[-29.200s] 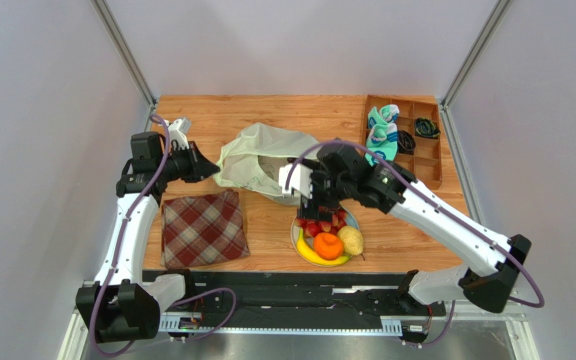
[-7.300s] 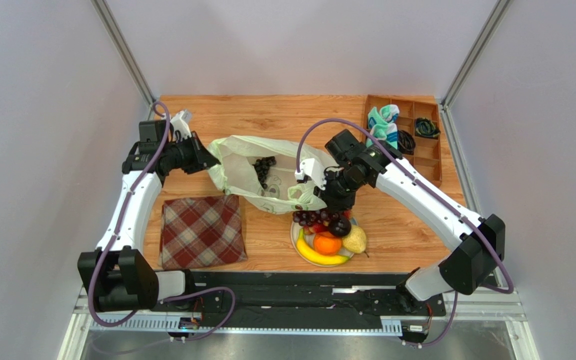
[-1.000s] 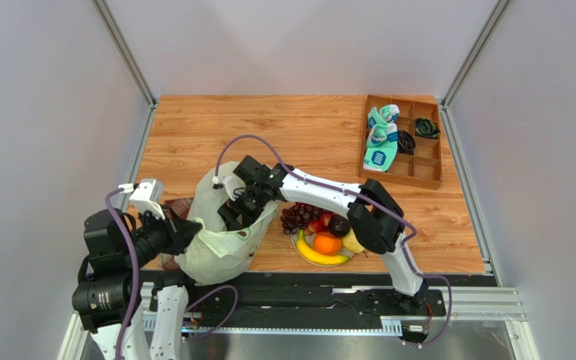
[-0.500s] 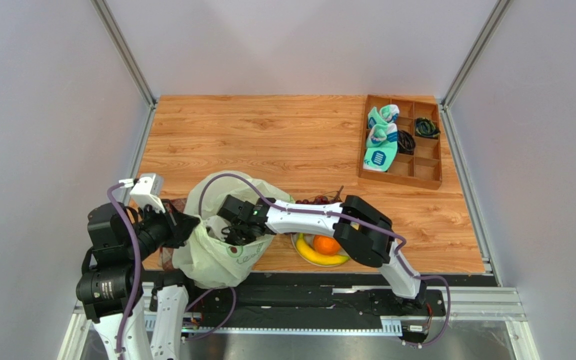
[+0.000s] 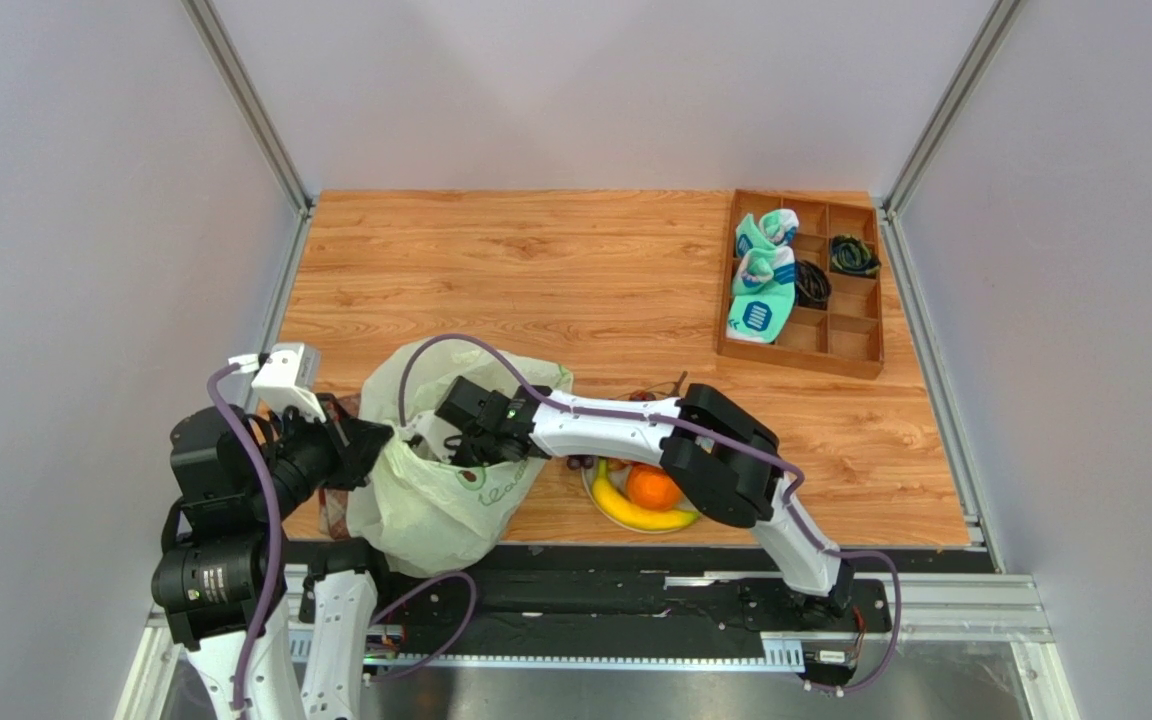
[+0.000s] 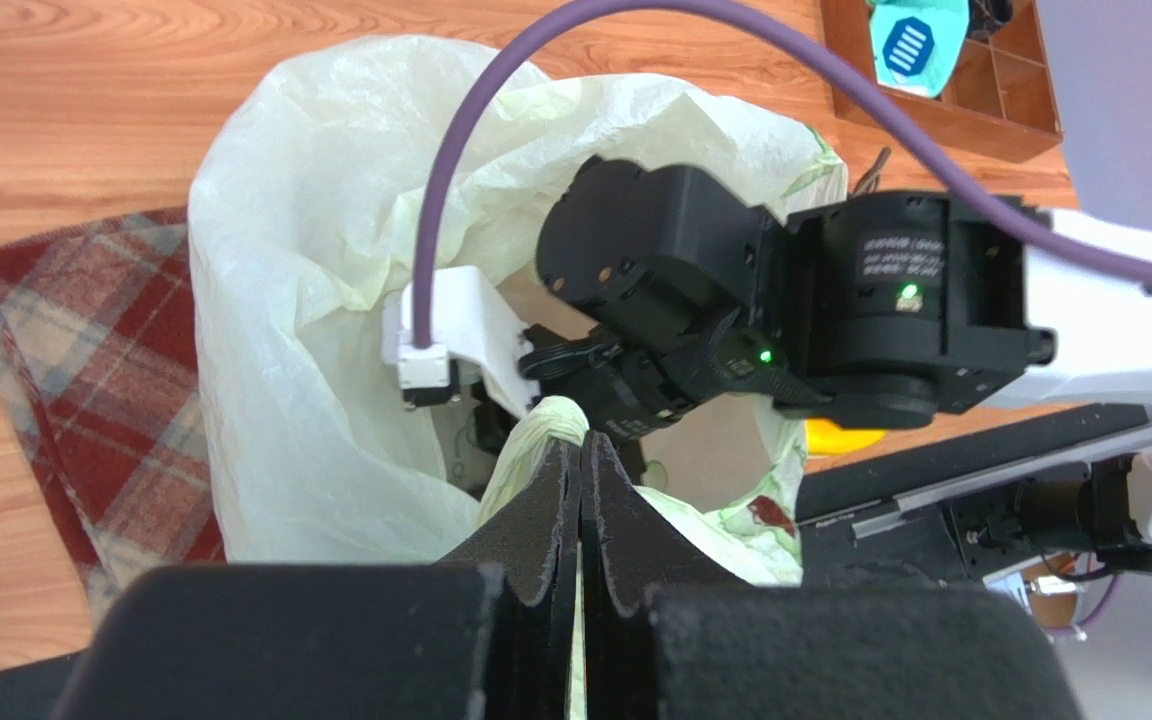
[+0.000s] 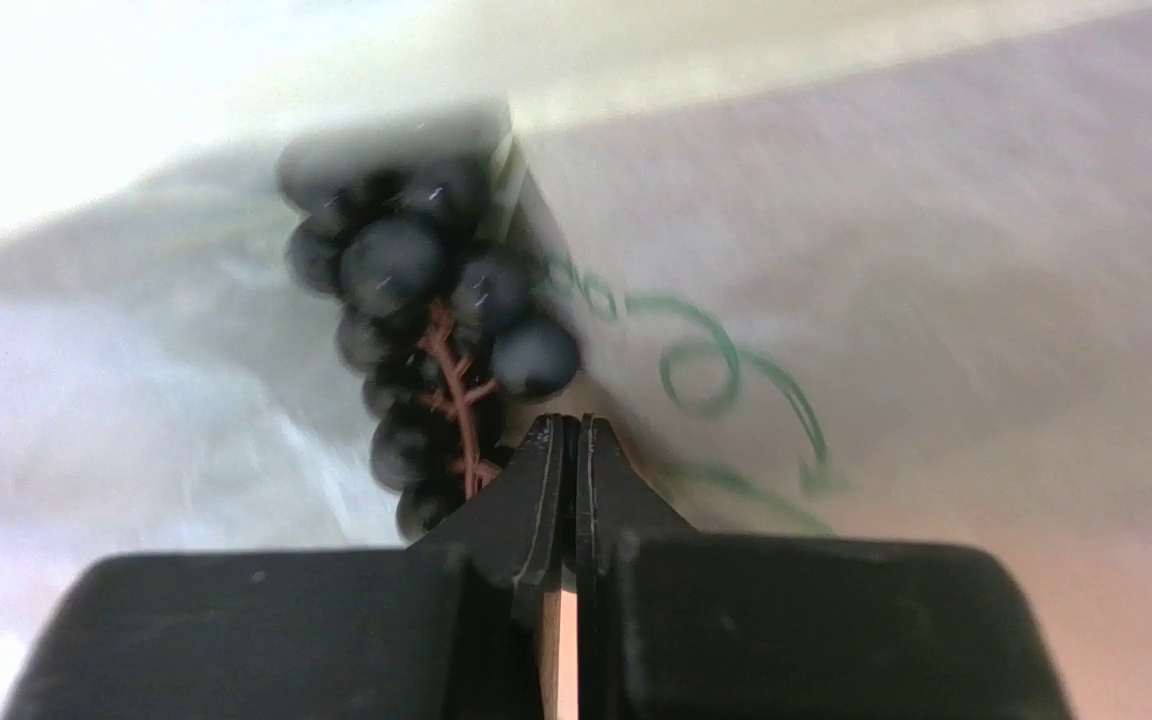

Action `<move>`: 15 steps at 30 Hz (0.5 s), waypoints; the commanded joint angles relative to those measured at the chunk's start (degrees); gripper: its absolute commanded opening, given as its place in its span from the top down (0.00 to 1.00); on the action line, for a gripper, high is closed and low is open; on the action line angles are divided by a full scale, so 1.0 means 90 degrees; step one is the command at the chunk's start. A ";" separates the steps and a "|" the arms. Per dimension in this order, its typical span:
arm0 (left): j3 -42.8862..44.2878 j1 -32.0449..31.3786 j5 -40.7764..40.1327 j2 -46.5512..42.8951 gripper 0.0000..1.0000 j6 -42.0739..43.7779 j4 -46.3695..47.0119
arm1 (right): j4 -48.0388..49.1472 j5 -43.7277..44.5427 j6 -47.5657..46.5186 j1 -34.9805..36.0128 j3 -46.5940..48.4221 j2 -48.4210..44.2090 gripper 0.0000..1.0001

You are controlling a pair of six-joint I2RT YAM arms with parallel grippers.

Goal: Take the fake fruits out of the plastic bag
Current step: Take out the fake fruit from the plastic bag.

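Note:
The pale plastic bag (image 5: 455, 488) stands bunched at the table's near left edge, its mouth held up. My left gripper (image 6: 582, 450) is shut on a twisted fold of the plastic bag (image 6: 312, 300) at the rim. The right arm's wrist (image 5: 480, 417) reaches into the mouth. Inside, my right gripper (image 7: 569, 425) is shut, and a dark purple grape bunch (image 7: 417, 323) lies just left of its tips, its brown stem touching the left finger. Nothing shows between the jaws. An orange (image 5: 653, 486) and a banana (image 5: 635, 516) lie on the plate (image 5: 602, 477); the right forearm covers the other fruits there.
A red plaid cloth (image 6: 71, 375) lies under and left of the bag. A wooden compartment tray (image 5: 805, 365) with socks (image 5: 760, 285) and dark bands sits at the far right. The black rail runs along the table's near edge.
The right gripper went from wide open to shut inside the bag. Its wrist moved well down and left into the mouth. The left gripper kept its hold on the rim.

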 commanded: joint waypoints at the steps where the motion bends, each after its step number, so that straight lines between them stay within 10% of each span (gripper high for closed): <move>1: 0.0154 0.0042 -0.0026 -0.0082 1.00 0.0000 0.0485 | -0.0875 -0.0571 -0.0865 -0.0432 0.0612 -0.1081 1.00; 15: -0.0023 0.0042 0.0120 0.0629 1.00 -0.0401 0.2291 | -0.1386 -0.1422 -0.0720 -0.2259 0.2957 -0.2176 1.00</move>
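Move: The right hand is deep in the plastic bag with its fingers already shut on the dark grapes. The bag's mouth lies about 20 cm above it and some 4 cm ahead. The plate is about 24 cm to its right, 2 cm ahead and 2 cm lower. On the plate, the red grapes lie 19 cm right and 8 cm ahead, the orange 25 cm right and level. From the left hand, pinching the rim, the mouth's middle is 9 cm right, 4 cm ahead and 4 cm below. Straight up at first and then up and forward, gathering speed, the right hand draws the dark grapes through the bag's mouth: about 28 cm up and 13 cm forward, drifting a little right, fingers staying shut while the wrist swings some 30 degrees so they point more to the left. The left hand keeps its pinch on the rim and eases it up and forward a few centimetres. ##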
